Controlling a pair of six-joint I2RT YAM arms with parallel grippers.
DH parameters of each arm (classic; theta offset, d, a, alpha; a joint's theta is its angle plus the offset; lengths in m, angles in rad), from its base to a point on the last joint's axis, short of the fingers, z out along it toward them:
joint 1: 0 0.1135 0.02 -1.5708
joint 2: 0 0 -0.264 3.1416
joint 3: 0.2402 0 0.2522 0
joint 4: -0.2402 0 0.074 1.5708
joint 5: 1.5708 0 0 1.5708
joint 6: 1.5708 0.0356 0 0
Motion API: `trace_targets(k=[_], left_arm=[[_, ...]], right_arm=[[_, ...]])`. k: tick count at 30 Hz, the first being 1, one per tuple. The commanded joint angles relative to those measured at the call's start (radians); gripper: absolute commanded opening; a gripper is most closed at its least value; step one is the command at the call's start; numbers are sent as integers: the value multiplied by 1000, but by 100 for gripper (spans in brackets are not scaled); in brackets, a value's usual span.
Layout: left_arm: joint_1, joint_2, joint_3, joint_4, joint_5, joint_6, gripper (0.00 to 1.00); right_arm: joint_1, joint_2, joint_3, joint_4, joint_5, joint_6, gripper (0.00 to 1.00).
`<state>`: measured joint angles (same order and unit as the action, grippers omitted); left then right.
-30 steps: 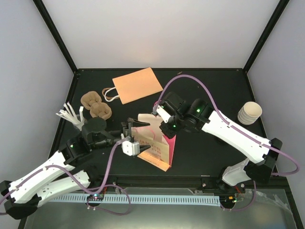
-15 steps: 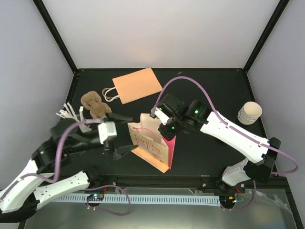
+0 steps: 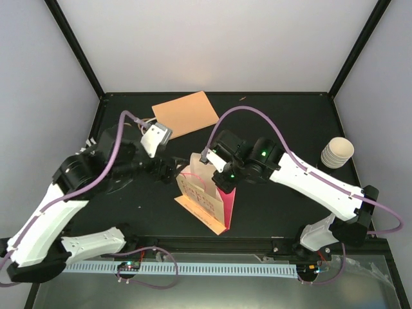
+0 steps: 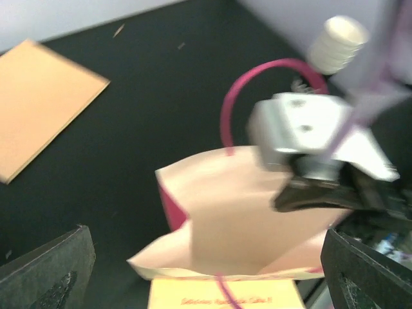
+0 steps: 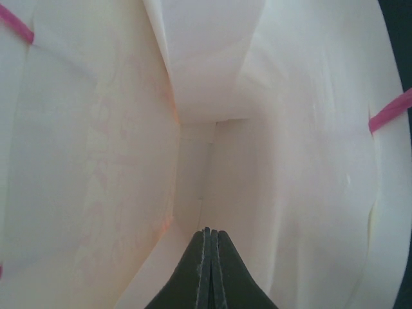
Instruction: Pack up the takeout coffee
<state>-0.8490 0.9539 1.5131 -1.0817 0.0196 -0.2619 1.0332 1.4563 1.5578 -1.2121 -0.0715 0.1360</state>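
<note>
The takeout coffee [image 3: 337, 152], a cream-white ribbed cup, stands alone at the table's right edge and shows at the top of the left wrist view [image 4: 338, 44]. A cream paper bag [image 3: 205, 193] with pink handles stands upright in the middle, its mouth open [image 4: 238, 219]. My right gripper [image 3: 222, 177] is shut and reaches down inside the bag, its black fingertips [image 5: 207, 257] pressed together against the pale inner walls. My left gripper [image 3: 168, 171] hangs wide open just left of the bag's mouth, nothing between its fingers [image 4: 58, 270].
A flat orange-brown paper bag [image 3: 185, 114] lies at the back of the table, also seen in the left wrist view [image 4: 38, 103]. My raised left arm [image 3: 96, 167] covers the table's left side. Black frame posts stand at the back corners.
My left arm rose and swung from the bag's near side to its left, and its gripper stayed wide open. The right gripper stayed shut in the bag's mouth.
</note>
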Motion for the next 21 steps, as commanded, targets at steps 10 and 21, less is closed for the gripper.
trace_targets(k=[10,21], left_arm=[[280,145,-54,-91,350,212,99],[280,257,-116,-70,448,283,99]], right_arm=[[62,-5,31,16,-13,26,1],[64,0,39,19,-8,24,1]])
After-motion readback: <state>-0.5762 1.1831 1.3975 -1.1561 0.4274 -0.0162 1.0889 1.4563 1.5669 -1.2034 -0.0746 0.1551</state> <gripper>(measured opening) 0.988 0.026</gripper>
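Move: The mouth of the open paper bag lies about 7 cm to the left hand's right, level with it fore and aft, some 16 cm below. The shut right gripper is about 13 cm to its right, roughly level and 14 cm lower; the flat brown bag lies some 35 cm ahead, nearly in line. From the right hand the mouth is about 6 cm left, level, and 3 cm below. Wide open, the left hand descends about 10 cm towards the paper bag's mouth, first swinging forward, fingers tipping down. ##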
